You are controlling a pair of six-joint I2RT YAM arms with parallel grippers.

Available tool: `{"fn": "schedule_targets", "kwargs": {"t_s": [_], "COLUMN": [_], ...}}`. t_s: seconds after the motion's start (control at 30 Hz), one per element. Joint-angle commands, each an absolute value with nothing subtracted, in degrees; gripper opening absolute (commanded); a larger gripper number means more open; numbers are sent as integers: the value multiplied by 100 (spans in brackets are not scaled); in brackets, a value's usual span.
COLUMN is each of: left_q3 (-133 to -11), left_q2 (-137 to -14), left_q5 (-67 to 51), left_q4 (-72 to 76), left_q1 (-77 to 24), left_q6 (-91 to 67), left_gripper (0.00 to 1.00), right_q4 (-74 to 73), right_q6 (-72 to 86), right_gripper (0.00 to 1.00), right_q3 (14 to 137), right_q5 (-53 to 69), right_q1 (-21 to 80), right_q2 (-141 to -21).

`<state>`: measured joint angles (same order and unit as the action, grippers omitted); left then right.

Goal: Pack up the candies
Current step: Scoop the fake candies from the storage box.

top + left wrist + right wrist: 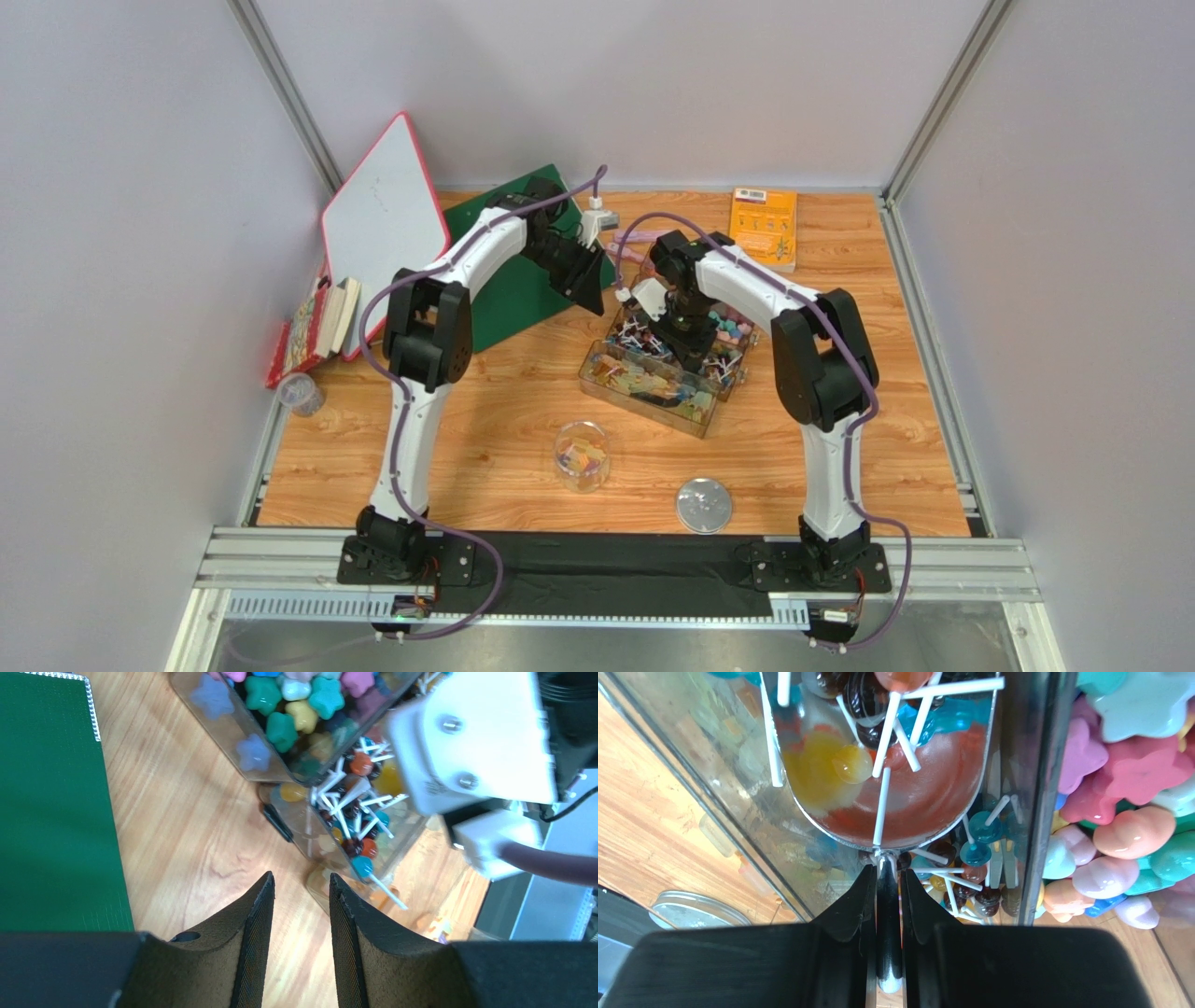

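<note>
The candies fill a clear compartment box [697, 406]: lollipops with white sticks [354, 812] in one section, star and heart sweets [1130, 777] in the section beside it. My right gripper [889, 871] is shut on the handle of a metal scoop [899, 805]. The scoop's bowl lies down in the lollipop section with a few lollipops in it. My left gripper [302, 882] hangs open over bare wood just beside the box, nothing between its fingers. In the top view the left gripper [589, 273] is at the box's far-left corner and the right gripper [685, 336] is over the box.
An open clear jar [582, 455] with a few sweets stands near the front, its lid [704, 506] to the right. A green mat [512, 294] and a whiteboard [386, 224] lie at the back left, an orange booklet [765, 227] at the back right, books [316, 329] and a small jar [298, 395] at the left edge.
</note>
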<state>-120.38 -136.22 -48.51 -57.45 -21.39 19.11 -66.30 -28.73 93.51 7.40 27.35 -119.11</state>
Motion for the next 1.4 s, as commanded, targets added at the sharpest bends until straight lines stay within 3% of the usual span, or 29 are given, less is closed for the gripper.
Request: {"fn": "schedule_targets", "kwargs": {"t_s": [0.0,0.27,1.37], "left_q3": [-12173,-11506,-11786], "left_q2": [-13052,-12411,-11760], "left_q5": [-4922,-4685,-4359], "left_q4": [-5994,-5819,-6829], "left_q1": [-2127,-2276,-2153], "left_q6": [2101,2364,2804], "left_gripper": [42,42,41], "right_q4": [-5731,-4378,-2875], "right_q6": [-2769,-2795,-2566], "right_gripper": [0,0,0], "right_q3": [9379,8035,6400], "right_q5": [940,1055,1169], "right_q1": [2830,2839,2742], "right_q2": [-11936,-11145,-9405]}}
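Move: The lollipops fill the slanting middle tray under the right hand. The middle of their pile is about 5 cm to its left, 1 cm ahead and 4 cm below, with the scoop's bowl already among them. The star-candy tray lies some 8 cm ahead and 1 cm right, the popsicle tray about 6 cm left and 5 cm back, the round storage box roughly 16 cm left and 14 cm back. From the left hand the lollipops are about 11 cm right, 5 cm back and 7 cm below. The lollipops stay cradled in the scoop as the right hand, grip kept shut on its handle, dips about 1 cm into the tray, then lifts 2 cm with a slight drift left. It rolls the scoop some 20 degrees, fingertips swinging forward, and tips the bowl's nose up. The left hand, fingers still partly open, rises about 8 cm off the tray's left end, easing back and left. ##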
